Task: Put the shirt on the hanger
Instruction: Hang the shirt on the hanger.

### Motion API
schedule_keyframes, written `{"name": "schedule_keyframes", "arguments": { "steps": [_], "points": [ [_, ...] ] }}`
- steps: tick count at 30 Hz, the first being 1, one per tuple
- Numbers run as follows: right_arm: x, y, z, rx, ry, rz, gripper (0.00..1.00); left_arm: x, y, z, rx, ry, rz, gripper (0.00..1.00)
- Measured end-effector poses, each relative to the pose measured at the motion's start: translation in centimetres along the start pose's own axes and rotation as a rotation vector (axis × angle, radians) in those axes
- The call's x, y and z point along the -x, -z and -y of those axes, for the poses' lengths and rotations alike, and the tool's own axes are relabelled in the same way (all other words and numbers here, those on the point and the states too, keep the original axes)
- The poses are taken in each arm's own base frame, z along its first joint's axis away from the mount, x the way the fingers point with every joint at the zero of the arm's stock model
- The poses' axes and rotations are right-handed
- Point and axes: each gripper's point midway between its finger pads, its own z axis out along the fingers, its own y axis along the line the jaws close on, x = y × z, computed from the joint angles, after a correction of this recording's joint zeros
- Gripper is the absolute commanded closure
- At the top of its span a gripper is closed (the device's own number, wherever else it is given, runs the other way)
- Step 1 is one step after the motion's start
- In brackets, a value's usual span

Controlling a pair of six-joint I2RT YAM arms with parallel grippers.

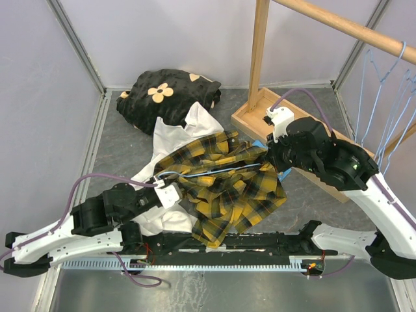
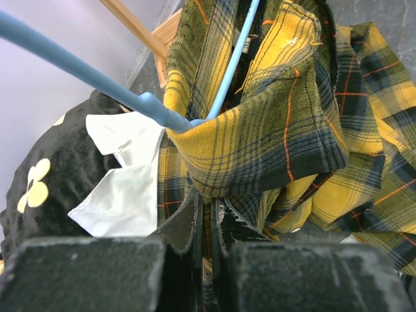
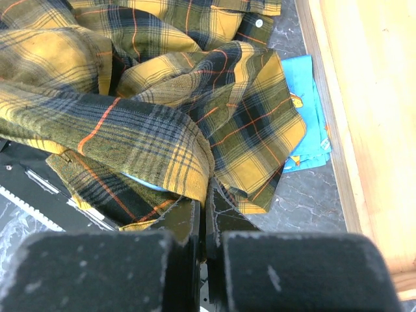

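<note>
The yellow-and-black plaid shirt [image 1: 224,185] lies crumpled in the middle of the table. A pale-blue wire hanger [image 1: 208,171] runs across it, one arm going in under the fabric. In the left wrist view the hanger [image 2: 84,70] bends into a fold of the shirt [image 2: 260,130]. My left gripper [image 2: 209,198] is shut on plaid cloth just below that bend, at the shirt's left side [image 1: 172,193]. My right gripper [image 3: 207,198] is shut on a hem of the shirt [image 3: 149,136] at its right side [image 1: 272,155]. A bit of the hanger [image 3: 146,184] shows under the fold.
A white garment [image 1: 179,136] lies under the shirt's left part, with a black flowered cloth [image 1: 166,94] behind it. A wooden rack base [image 1: 257,117] and rail [image 1: 338,26] stand at the back right, with several blue hangers [image 1: 383,97]. A turquoise cloth [image 3: 309,117] lies beside the base.
</note>
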Motion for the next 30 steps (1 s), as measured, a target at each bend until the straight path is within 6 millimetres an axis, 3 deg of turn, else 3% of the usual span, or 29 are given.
{"name": "schedule_keyframes", "arguments": {
  "steps": [7, 14, 22, 26, 30],
  "points": [
    [0.3, 0.9, -1.0, 0.069, 0.043, -0.025, 1.00, -0.4, -0.4, -1.3, 0.077, -0.010, -0.043, 0.97],
    [1.1, 0.7, -3.8, 0.215, 0.005, -0.018, 1.00, -1.3, -1.4, -3.1, 0.179, -0.057, -0.161, 0.97],
    [2.9, -1.3, -10.7, 0.319, 0.071, -0.002, 1.00, -0.5, -3.6, -3.4, 0.182, -0.116, -0.210, 0.97],
    [7.7, -0.4, -12.5, 0.339, 0.065, 0.116, 1.00, 2.2, -4.3, -4.7, 0.193, -0.168, -0.186, 0.97],
    [15.2, 3.7, -12.2, 0.330, 0.042, 0.331, 1.00, 7.5, -4.4, -7.6, 0.239, -0.209, -0.105, 0.97]
  ]
}}
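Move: My left hand already grips the shirt's collar beside the hanger's neck, which sits about 3 cm ahead, 2 cm left and 2 cm above its fingertips. From my right hand, shut on the shirt's other shoulder, that neck is some 24 cm left, 2 cm back and slightly lower. The shirt's body lies about 10 cm left of the right hand and 25 cm below, with no forward offset; the blue cloth is 10 cm ahead, 2 cm right, equally low. I keep both grips on the shirt and bring my right hand about 13 cm left towards the hanger's neck and my left hand, while the left eases forward some 6 cm and turns counter-clockwise. Then I lift both sharply, the right about 15 cm in all and the left about 9, the left drifting right, with both hands' fingers tilting upward. ##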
